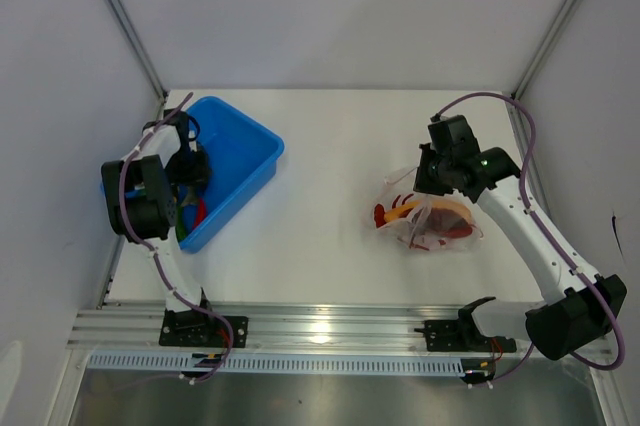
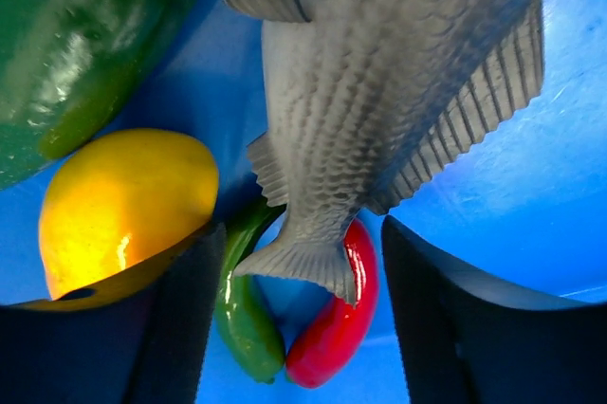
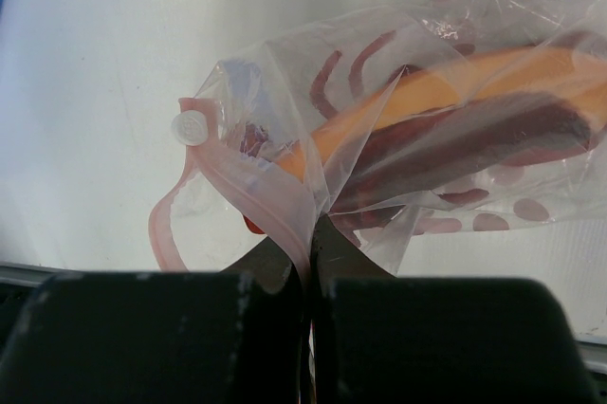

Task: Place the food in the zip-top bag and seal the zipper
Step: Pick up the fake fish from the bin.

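Down inside the blue bin point(image 1: 245, 141), my left gripper point(image 1: 192, 181) is open. Its jaws point(image 2: 294, 266) stand apart on either side of the grey fish's point(image 2: 379, 72) tail, a small green chilli point(image 2: 242, 319) and a red chilli point(image 2: 337, 338), touching none of them. A yellow piece point(image 2: 123, 200) and a large green vegetable point(image 2: 76, 34) lie to the left. My right gripper point(image 3: 311, 243) is shut on the mouth edge of the zip-top bag point(image 3: 455, 63), beside the pink zipper point(image 3: 237, 181), which curls open. An orange piece point(image 3: 417, 96) and red chillies point(image 3: 474, 138) lie inside the bag point(image 1: 430, 218).
The blue bin stands at the table's left, close to the left wall. The bag lies right of centre on the white tabletop point(image 1: 330, 176). An aluminium rail point(image 1: 320, 326) runs along the near edge between the arm bases.
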Motion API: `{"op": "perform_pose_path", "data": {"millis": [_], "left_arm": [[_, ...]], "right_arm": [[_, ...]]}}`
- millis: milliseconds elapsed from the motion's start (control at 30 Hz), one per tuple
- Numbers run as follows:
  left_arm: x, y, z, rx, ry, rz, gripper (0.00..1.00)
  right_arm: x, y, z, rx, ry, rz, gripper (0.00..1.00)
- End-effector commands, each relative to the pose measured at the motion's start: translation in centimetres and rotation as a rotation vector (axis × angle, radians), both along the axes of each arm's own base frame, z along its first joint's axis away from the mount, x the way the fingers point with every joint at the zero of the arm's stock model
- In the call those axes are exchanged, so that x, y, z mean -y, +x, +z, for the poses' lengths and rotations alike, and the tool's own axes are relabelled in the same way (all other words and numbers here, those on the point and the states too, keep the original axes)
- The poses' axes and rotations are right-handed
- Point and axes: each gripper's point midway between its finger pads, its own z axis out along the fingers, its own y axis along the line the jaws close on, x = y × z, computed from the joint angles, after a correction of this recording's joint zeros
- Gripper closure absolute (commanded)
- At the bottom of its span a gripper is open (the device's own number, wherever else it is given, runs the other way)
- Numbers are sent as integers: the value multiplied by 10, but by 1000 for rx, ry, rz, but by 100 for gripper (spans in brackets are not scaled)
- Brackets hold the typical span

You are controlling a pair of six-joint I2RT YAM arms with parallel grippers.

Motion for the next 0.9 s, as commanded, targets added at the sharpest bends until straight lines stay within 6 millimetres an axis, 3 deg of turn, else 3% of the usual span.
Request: {"op": "perform_pose_path", "data": {"millis": [0,200,467,633,667,867], "left_arm": [[-6,3,5,-14,2,12,29],[-5,7,5,-34,-17,8,30],[-4,11,2,-33,-77,12,54],[-3,11,2,-35,-96,34,97],[-3,11,3,-30,-97,38,99],[7,3,12,15,-124,63,100]], "right_arm": [[-4,6,20,63,44,-7,100],[-2,6,25,73,45,-12,100],[0,4,29,86,40,-15,100],[0,6,32,94,40,-9,100],[-1,6,32,93,41,-9,100],[-1,6,33,97,44,-14,100]]}}
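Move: The fake fish lies lengthwise in front of the left hand, its tail between the open fingers and its middle about 8 cm ahead, 1 cm right and about 1 cm below. The yellow fruit is 6 cm left and 1 ahead; the cucumber 9 left, 6 ahead. Below the hand, the red chili is 3 cm back and 1 right, the green chili 3 back and 2 left. From the right hand the fish is roughly 56 cm left, 12 ahead, 18 lower. Left hand edges about half a centimetre forward and slightly down, fingers closing almost shut to pinch the fish's tail. ##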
